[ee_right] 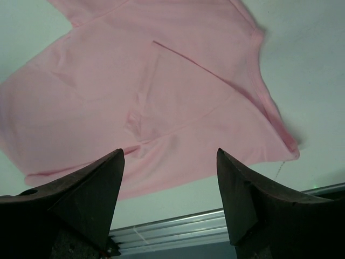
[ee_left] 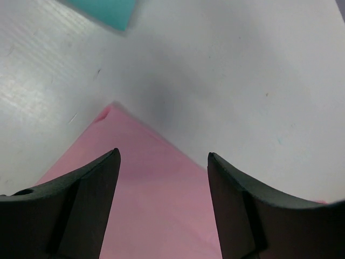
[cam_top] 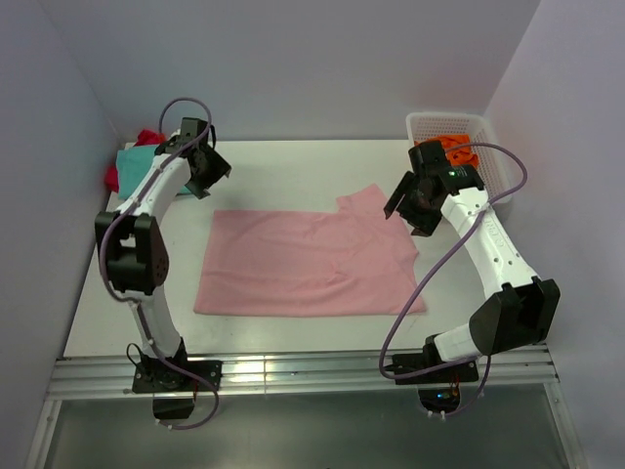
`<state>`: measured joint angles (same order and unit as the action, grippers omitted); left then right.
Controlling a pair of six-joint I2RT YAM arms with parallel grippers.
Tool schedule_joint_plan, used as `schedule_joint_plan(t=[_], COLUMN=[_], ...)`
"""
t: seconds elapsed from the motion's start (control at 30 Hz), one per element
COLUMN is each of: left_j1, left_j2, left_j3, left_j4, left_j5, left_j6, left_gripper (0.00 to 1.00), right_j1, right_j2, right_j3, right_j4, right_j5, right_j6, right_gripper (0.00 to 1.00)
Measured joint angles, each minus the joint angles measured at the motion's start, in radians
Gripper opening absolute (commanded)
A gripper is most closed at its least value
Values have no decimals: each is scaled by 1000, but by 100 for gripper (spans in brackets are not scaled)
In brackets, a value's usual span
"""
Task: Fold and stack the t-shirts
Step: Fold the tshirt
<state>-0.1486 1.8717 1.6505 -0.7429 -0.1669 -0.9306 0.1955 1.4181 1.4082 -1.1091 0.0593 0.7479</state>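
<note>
A light pink t-shirt (cam_top: 303, 259) lies spread flat in the middle of the table, one sleeve pointing to the far right. My left gripper (cam_top: 213, 176) hovers open above its far left corner; the left wrist view shows that pink corner (ee_left: 145, 183) between and below the fingers (ee_left: 91, 189), which hold nothing. My right gripper (cam_top: 410, 217) hangs open over the shirt's right edge, and the pink cloth (ee_right: 161, 91) fills the right wrist view beyond the empty fingers (ee_right: 91, 183). Teal (cam_top: 132, 161) and red (cam_top: 146, 137) t-shirts lie at the far left. An orange t-shirt (cam_top: 451, 149) sits in the basket.
A white mesh basket (cam_top: 493, 156) stands at the far right corner. Walls close in the table on the left, back and right. A metal rail (cam_top: 303, 371) runs along the near edge, also seen as the rail (ee_right: 178, 226) in the right wrist view.
</note>
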Motion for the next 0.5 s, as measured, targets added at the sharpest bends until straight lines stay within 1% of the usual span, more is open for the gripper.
schedule_joint_plan(t=[0.1, 0.2, 0.33, 0.5], left_j1=[7, 10, 10, 10], left_j2=[133, 200, 227, 228], left_j3=[107, 152, 150, 107], left_j4=[-27, -61, -105, -113], left_j5=[-4, -15, -24, -26], left_j6=[-6, -37, -107, -170], left_gripper=[70, 69, 69, 68], right_j1=[0, 0, -6, -18], right_j2=[0, 0, 0, 3], right_j3=[-1, -12, -34, -34], right_j4=[-5, -6, -7, -10], right_j5=[5, 8, 8, 11], right_j6=[-11, -22, -33, -45], right_gripper=[76, 76, 76, 76])
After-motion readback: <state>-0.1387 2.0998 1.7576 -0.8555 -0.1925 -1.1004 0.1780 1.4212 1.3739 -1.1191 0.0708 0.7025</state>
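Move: The pink t-shirt's far left corner lies about 12 cm below the left gripper, some 3 cm back and 2 cm to its left. The middle of the folded teal shirt is roughly 10 cm farther out and 18 cm left of this gripper; the middle of the pink t-shirt is some 18 cm back and 22 cm right. From the right gripper, that far left corner is about 13 cm ahead, 46 cm left and 17 cm below. Lower the left gripper about 7.5 cm towards the pink t-shirt's far left corner, letting it run on forward some 2.5 cm at first and then easing it back about 2 cm as it sinks. Meanwhile tip the fingers some 10 degrees closer to straight down, turn them about as much counter-clockwise, and keep them open, still above the cloth. ##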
